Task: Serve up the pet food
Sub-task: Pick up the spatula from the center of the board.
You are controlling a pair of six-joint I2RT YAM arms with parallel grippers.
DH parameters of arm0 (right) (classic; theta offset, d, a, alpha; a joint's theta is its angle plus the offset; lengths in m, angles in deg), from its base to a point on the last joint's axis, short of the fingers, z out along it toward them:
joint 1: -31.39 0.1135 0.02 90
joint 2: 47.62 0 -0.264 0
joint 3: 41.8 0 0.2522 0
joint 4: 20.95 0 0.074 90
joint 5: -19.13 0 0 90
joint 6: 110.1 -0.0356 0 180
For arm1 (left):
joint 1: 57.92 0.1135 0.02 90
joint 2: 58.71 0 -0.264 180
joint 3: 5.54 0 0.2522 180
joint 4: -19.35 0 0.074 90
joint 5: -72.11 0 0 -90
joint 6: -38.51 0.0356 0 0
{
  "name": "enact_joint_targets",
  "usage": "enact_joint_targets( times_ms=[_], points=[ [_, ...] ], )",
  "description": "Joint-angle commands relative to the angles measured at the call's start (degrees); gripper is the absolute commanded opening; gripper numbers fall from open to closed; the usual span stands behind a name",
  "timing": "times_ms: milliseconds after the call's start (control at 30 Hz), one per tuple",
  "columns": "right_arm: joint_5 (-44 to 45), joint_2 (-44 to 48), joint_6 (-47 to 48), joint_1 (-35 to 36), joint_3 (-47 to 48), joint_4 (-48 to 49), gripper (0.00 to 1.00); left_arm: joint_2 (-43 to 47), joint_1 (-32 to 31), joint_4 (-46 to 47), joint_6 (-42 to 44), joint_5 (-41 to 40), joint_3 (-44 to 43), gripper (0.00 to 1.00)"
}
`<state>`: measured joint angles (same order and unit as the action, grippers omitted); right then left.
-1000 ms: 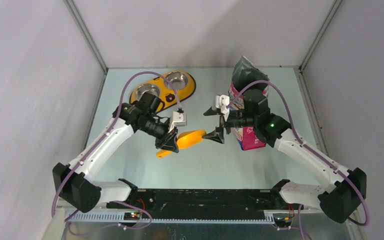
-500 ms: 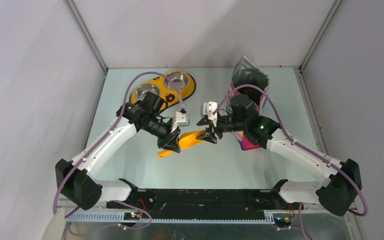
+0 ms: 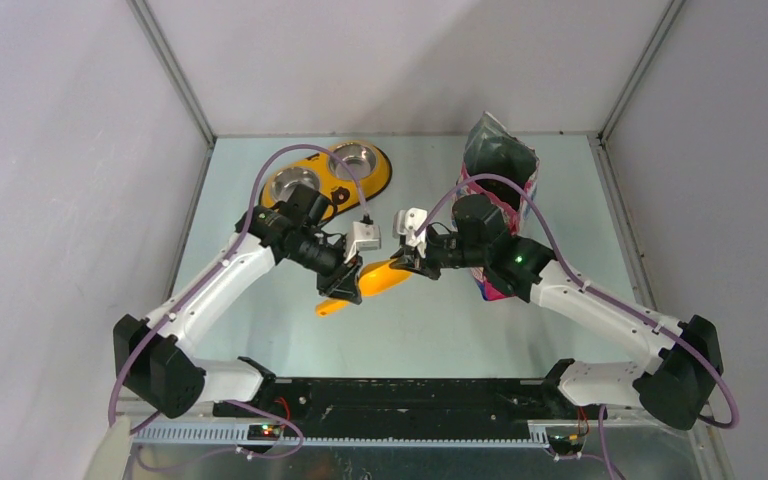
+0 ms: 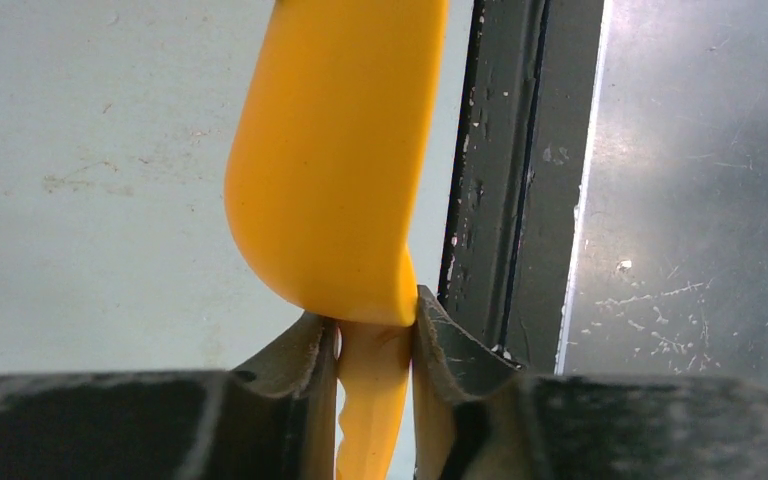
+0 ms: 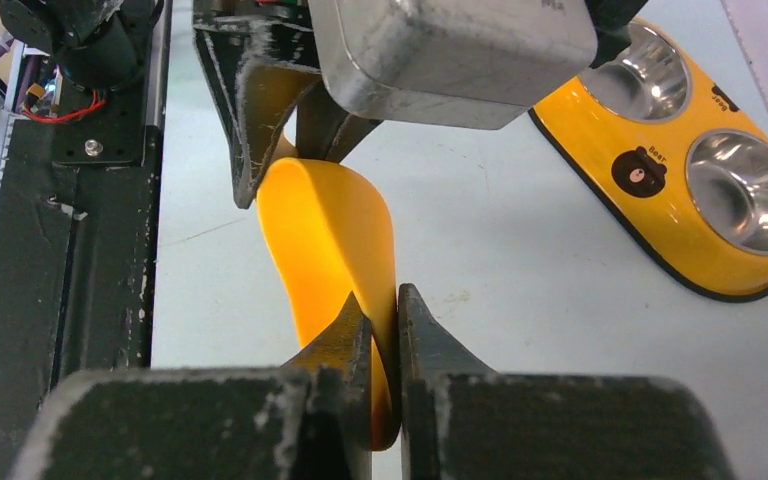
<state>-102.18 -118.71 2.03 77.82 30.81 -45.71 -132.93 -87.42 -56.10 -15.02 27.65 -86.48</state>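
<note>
The orange scoop (image 3: 380,278) hangs above the table's middle, held at both ends. My left gripper (image 3: 338,283) is shut on its handle; in the left wrist view the handle sits pinched between the fingers (image 4: 375,340) under the scoop's bowl (image 4: 335,170). My right gripper (image 3: 407,265) is shut on the thin rim of the bowl (image 5: 325,230), one finger inside and one outside (image 5: 384,320). The pet food pouch (image 3: 505,160) stands open at the back right, partly behind the right arm. No kibble shows.
The yellow double feeder (image 3: 328,180) with two steel bowls lies at the back left, and it also shows in the right wrist view (image 5: 700,190). The black base rail (image 3: 410,395) runs along the near edge. Grey walls close in the table.
My right gripper was already open at the scoop's bowl and has now shut on its rim. The left gripper has kept its hold on the handle, barely moving.
</note>
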Motion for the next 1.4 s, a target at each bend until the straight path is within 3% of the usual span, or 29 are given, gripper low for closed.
enact_joint_targets(
  times_ms=[0,67,100,167,233,333,433,500,533,633,800,1033,1133,1367],
  points=[
    [3.3,1.0,0.0,-0.3,0.4,2.1,0.00,0.8,-0.5,0.4,1.2,1.5,-0.3,0.33],
    [3.7,1.2,0.0,-0.4,0.5,2.0,0.00,1.3,-0.5,0.6,1.2,1.1,-0.2,0.54],
    [3.7,1.3,0.0,-0.5,0.5,2.0,0.00,1.8,-0.5,0.8,1.1,0.5,-0.2,0.71],
    [3.7,1.6,-0.5,-0.9,0.5,2.1,0.00,2.9,-0.5,1.3,0.8,-1.4,-0.4,0.94],
    [3.6,2.1,-1.3,-1.6,0.5,2.3,0.00,4.9,-0.2,2.4,0.4,-4.6,-0.6,0.99],
    [3.5,2.6,-4.0,-3.7,0.7,2.5,0.00,8.7,1.5,5.6,-0.6,-9.5,-1.8,1.00],
    [1.4,1.8,-7.0,-7.2,4.0,-0.3,0.00,16.6,9.6,13.2,-3.6,-11.4,-1.8,1.00],
    [-0.8,0.6,-10.0,-10.0,7.0,-3.0,0.00,23.2,15.7,24.8,-12.9,-13.1,1.0,1.00],
    [-1.7,-0.2,-12.0,-10.9,9.0,-4.9,0.00,26.6,17.9,32.4,-15.5,-17.8,3.0,1.00],
    [-6.1,-1.3,-17.1,-15.5,11.4,-5.9,0.00,24.7,19.3,33.1,-22.7,-22.7,0.2,1.00],
    [-9.0,-0.6,-20.6,-19.3,11.6,-4.2,0.00,18.7,19.7,34.8,-33.6,-7.0,3.8,1.00],
    [-12.5,2.0,-29.8,-24.5,8.5,2.0,0.00,17.3,23.1,62.9,-55.9,15.9,17.5,1.00],
    [-13.6,2.4,-32.7,-26.3,7.3,4.3,0.00,14.6,22.7,71.3,-64.1,20.5,18.7,1.00],
    [-15.8,0.3,-35.6,-26.7,6.4,6.2,0.00,13.1,22.5,91.7,-78.0,21.9,24.9,1.00]
  ],
)
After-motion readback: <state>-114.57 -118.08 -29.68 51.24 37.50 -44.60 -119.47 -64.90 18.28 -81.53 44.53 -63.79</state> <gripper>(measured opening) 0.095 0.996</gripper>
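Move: The spatula hangs between both hands: the left grips its neck, with the handle's free end about 4 cm back, 7 cm left and slightly below that hand. The right already pinches the scoop; from it the food bag stands roughly 10 cm ahead and 22 cm right, its middle some 10 cm lower. The bowl stand's middle lies about 24 cm ahead, 6 cm left and 15 cm below the left hand. The spatula stays pinched by its scoop in the right hand, which carries it about 9 cm forward, 9 cm right and 7 cm up towards the bag, swinging round clockwise. The left fingers open wide and release the neck; that hand rises some 17 cm, going forward and left, then sinks back rightward to the handle's end, turning some 50 degrees to point level. Contact there can't be seen. ##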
